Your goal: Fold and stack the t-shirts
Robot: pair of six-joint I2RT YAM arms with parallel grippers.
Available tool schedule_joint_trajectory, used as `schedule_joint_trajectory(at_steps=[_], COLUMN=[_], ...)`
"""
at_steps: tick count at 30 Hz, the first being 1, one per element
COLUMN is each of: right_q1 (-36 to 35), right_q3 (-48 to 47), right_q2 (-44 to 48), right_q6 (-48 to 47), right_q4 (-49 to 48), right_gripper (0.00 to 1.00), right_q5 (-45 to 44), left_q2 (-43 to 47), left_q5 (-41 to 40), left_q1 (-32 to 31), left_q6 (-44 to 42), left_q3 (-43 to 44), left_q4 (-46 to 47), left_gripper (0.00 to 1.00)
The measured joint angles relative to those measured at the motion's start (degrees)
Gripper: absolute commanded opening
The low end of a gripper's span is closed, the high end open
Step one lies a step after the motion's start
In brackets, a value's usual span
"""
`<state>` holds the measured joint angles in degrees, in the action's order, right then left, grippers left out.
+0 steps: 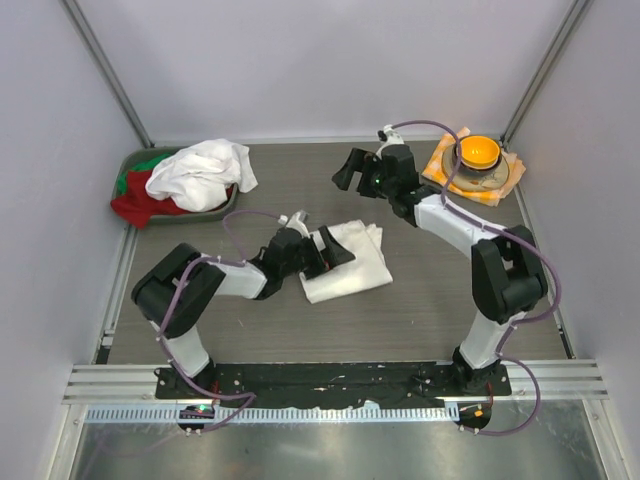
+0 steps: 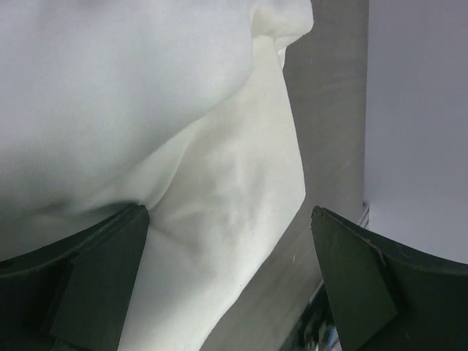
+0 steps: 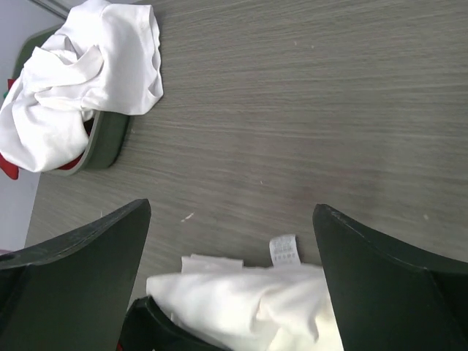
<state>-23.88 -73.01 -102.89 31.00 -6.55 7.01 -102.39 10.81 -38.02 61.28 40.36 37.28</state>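
Observation:
A folded white t-shirt [image 1: 356,264] lies on the table in the middle, its small label [image 3: 283,248] at the far edge. My left gripper [image 1: 326,250] hovers low over that shirt's left part, jaws open; in the left wrist view the cloth [image 2: 146,110] fills the space under and between the fingers [image 2: 95,285], with nothing clamped. My right gripper [image 1: 354,173] hangs open above bare table behind the folded shirt [image 3: 248,300], holding nothing. A second t-shirt [image 1: 200,172], crumpled, lies heaped on the bin [image 1: 140,160] at the back left and spills over its rim [image 3: 80,80].
The dark green bin [image 3: 110,139] also holds red and green garments [image 1: 135,200]. At the back right an orange-and-white checked cloth [image 1: 440,160] carries a plate with an orange bowl inside [image 1: 478,152] a dark one. Grey walls close in the table on three sides.

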Motion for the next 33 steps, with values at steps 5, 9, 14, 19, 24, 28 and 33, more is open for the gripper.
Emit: schedule_joint_trajectory(at_steps=[5,9,14,19,24,28,33], right_q1=[0.0,0.0,-1.9,-9.4,-17.3,-18.3,-17.7], right_q3=[3.9,4.7,9.1,12.4,12.9,12.9,12.2], right_q2=[9.4,15.6,21.6,23.8,22.9,18.2,8.6], right_q6=[-1.0,-0.7,0.5,2.0,3.6,4.4,4.9], right_q4=[7.8,15.7,22.7,28.3,28.0,25.0,22.2], right_gripper=[1.00,1.00,1.00,1.00,1.00,1.00,1.00], right_q5=[-2.6,-2.9,1.5,6.4,9.3,10.6,11.7], left_q2=[10.2,20.8,35.6,45.3,46.5,46.7,48.8], left_q5=[2.7,2.4,-1.6,-7.6,-10.9,-11.5,-11.2], left_q1=[-4.3,-4.4,-4.3,-4.1,-2.9,-1.2,2.3], left_q6=[-2.8,-6.4,-9.9,-10.8,-10.4,-10.0,-9.4], left_q3=[-4.7,-2.4,6.7,10.2,8.9,6.5,5.1], left_q4=[-10.8,-25.4,-38.8,-46.3,-53.1,-56.8,-59.5], left_gripper=[1.00,1.00,1.00,1.00,1.00,1.00,1.00])
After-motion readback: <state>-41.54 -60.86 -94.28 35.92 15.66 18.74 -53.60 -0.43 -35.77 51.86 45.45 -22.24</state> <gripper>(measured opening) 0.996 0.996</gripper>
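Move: Resting on the folded white t-shirt, the left hand has the shirt's middle about 4 cm to its right and 2 cm back. From the right hand that middle is roughly 21 cm back, 2 cm left and 10 cm below. The white pile on the bin is some 33 cm left and 18 cm ahead of the left hand; the bowl stack stands about 30 cm right and 5 cm ahead of the right hand. Dragging the folded t-shirt back with its open fingers for about 8 cm, the left hand then lifts off steeply, eases part-way down again and moves left, clear of the shirt. The right hand sweeps back some 22 cm and a little left, arching slightly before sinking low over the shirt's far part, its open fingers turning counter-clockwise and tipping down nearly 30 degrees; whether it touches can't be seen. ##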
